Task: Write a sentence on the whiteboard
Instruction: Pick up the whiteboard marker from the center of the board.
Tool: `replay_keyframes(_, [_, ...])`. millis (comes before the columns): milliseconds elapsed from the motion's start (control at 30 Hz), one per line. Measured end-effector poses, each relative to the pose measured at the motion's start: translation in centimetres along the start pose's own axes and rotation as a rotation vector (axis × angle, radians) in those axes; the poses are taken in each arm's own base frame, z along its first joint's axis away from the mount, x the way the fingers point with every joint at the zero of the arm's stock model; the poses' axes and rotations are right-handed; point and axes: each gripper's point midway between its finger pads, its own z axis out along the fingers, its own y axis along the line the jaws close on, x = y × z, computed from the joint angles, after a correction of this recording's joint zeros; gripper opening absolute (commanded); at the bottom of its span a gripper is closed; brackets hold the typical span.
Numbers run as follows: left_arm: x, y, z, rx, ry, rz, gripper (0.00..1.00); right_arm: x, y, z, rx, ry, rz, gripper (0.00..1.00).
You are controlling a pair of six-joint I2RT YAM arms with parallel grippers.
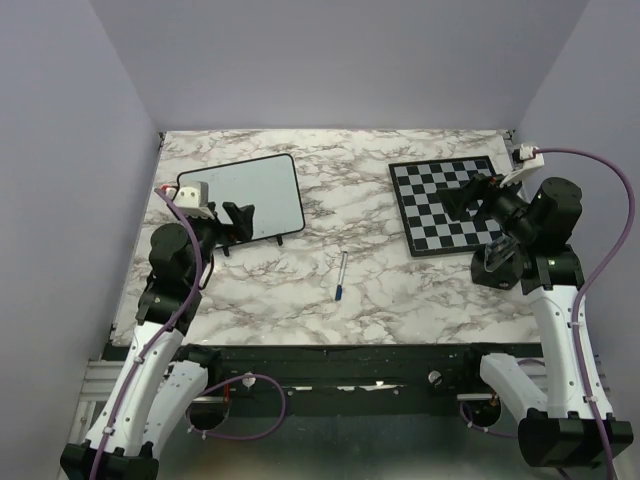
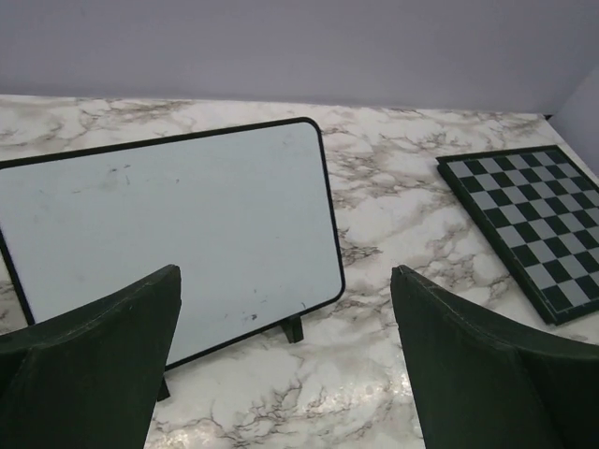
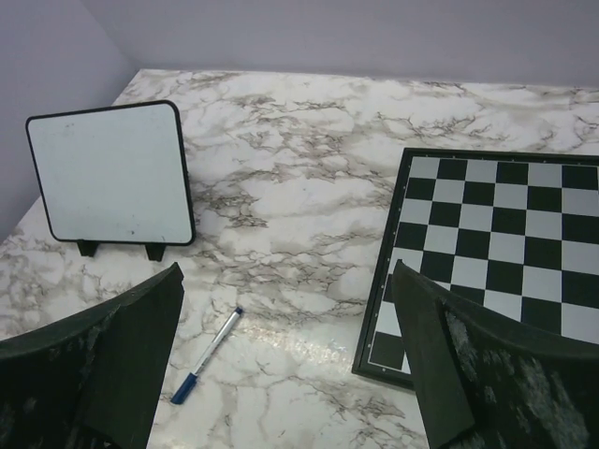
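The whiteboard point(image 1: 250, 190) stands tilted on two small black feet at the back left of the marble table; its black-framed white face point(image 2: 168, 234) carries only faint smudges, and no sentence shows on it. My left gripper point(image 1: 240, 215) hovers just in front of the board's lower edge, open and empty, its jaws point(image 2: 285, 271) wide apart. A blue-capped marker pen point(image 1: 341, 276) lies alone on the table's middle point(image 3: 206, 355). My right gripper point(image 1: 472, 198) hangs open and empty above the near left part of the chessboard, jaws point(image 3: 285, 271) spread. The right wrist view also takes in the whiteboard point(image 3: 110, 173).
A black-and-white chessboard point(image 1: 450, 205) lies flat at the back right point(image 3: 496, 243), also visible in the left wrist view point(image 2: 533, 220). Grey walls close in the table on the left, back and right. Bare marble lies between the board, pen and chessboard.
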Motion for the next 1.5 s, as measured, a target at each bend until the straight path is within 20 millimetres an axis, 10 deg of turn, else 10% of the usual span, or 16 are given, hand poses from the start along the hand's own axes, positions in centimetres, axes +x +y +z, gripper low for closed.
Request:
replay_keyframes(467, [0.5, -9.8, -2.1, 0.385, 0.219, -0.135, 0.99, 4.4, 8.1, -2.4, -0.608, 0.071, -0.194, 1.00])
replay_keyframes(900, [13.7, -18.3, -4.8, 0.451, 0.690, -0.033, 0.81, 6.9, 7.8, -2.3, -0.666, 0.071, -0.288, 1.00])
replay_keyframes(1500, [26.7, -18.4, -1.0, 0.150, 1.000, 0.188, 0.51, 7.3, 6.7, -1.7, -0.613, 0.075, -0.332, 1.00])
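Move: The whiteboard marker lies about 24 cm to the left hand's right, nearly level with it fore and aft (perhaps 1 cm back) and some 25 cm below. Of the marker's neighbours, the whiteboard's middle is about 16 cm farther out and 27 cm to its left, and the checkerboard is roughly 30 cm to its right and 21 cm farther out. From the right hand, the marker is about 21 cm left, 2 cm back and 29 cm below. Swinging right past the near side of the whiteboard and then steeply down, the left hand travels about 22 cm each way and some 7 cm back, tipping its fingers down about 50 degrees and half closing them, to just above the marker's blue-cap end without visible contact. The right hand, fingers wide open, shifts back and left towards the marker, turns counter-clockwise nearly 40 degrees, and sinks a little. ##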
